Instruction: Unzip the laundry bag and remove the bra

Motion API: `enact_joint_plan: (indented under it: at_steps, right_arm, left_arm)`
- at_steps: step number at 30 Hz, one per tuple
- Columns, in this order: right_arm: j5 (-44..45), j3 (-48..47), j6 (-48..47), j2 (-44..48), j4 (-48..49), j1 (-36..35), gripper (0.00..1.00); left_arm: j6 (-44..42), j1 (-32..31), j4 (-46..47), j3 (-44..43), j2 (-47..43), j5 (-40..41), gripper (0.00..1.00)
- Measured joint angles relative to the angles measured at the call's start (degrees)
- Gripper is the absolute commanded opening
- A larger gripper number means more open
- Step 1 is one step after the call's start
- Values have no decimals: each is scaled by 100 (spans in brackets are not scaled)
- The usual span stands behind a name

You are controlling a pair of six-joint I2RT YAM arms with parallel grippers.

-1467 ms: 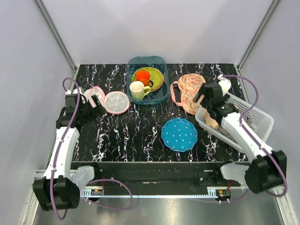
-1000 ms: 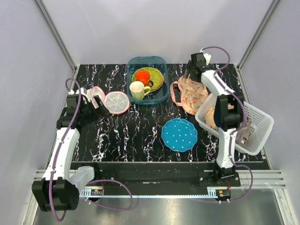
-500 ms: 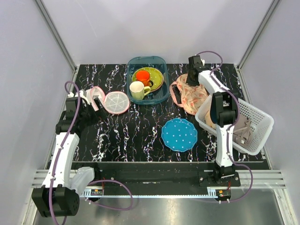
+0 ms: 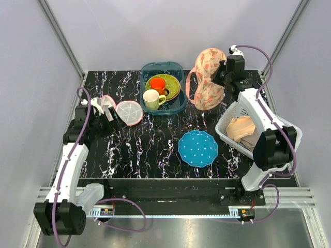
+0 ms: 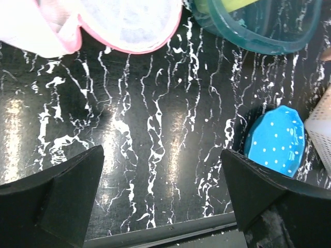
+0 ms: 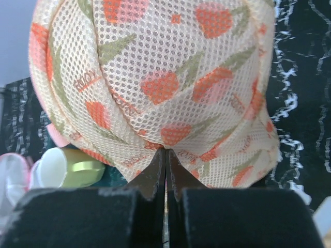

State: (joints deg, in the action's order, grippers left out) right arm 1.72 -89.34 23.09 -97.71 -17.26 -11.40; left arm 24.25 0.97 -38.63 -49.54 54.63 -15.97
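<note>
The laundry bag (image 4: 208, 78), a peach mesh pouch with red and green prints and pink edging, hangs in the air at the table's back right. My right gripper (image 4: 222, 74) is shut on its fabric, and the bag (image 6: 155, 82) fills the right wrist view above the pinched fingertips (image 6: 166, 152). A peach cloth lump (image 4: 242, 128) lies in the white basket (image 4: 279, 139). My left gripper (image 4: 111, 114) is open and empty at the table's left, beside the white mesh pink-rimmed piece (image 4: 128, 112), which also shows in the left wrist view (image 5: 129, 23).
A teal tub (image 4: 163, 88) at the back middle holds a green plate, an orange cup and a cream mug. A blue dotted plate (image 4: 197, 148) lies front middle and shows in the left wrist view (image 5: 274, 140). Metal frame posts stand at the back corners.
My right gripper has lifted the laundry bag off the table and raised it up and back. The left arm has barely moved.
</note>
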Motion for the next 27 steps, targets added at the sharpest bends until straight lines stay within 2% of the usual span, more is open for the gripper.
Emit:
enact_joint_plan:
  at_steps: [13, 20, 27]
  right_arm:
    - [-1462, 881, 660, 365, 595, -146, 0]
    - [-1974, 1327, 831, 1012, 903, -992, 0]
    - [-2243, 1567, 745, 1294, 1060, -1740, 0]
  left_arm:
    - [20, -422, 385, -358, 111, -1036, 99]
    - [262, -682, 1001, -450, 282, -1541, 99]
    - [717, -828, 1727, -452, 295, -1681, 99]
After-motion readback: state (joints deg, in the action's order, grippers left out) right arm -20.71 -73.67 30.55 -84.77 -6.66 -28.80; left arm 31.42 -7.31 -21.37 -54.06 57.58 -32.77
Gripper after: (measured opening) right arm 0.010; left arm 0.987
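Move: The bag is already off the table in the right fingers, its middle about 4 cm left of them. The left gripper it is carried towards lies some 45 cm left, 24 cm back and 8 cm below; the teal tray sits level ahead-wise, 24 cm left and 20 cm below, the blue plate 36 cm back, 6 cm left and 22 cm below. From the left hand, the bag is about 24 cm ahead, 41 cm right and 7 cm above. Keeping its closed pinch on the bag, the right hand carries it about 18 cm left and 14 cm back at nearly the same height, turning some 35 degrees counter-clockwise as it comes towards the left gripper. The left hand, wide open and empty, goes right and up by about 9 cm each to meet the bag, turning clockwise with its fingertips lifting. ##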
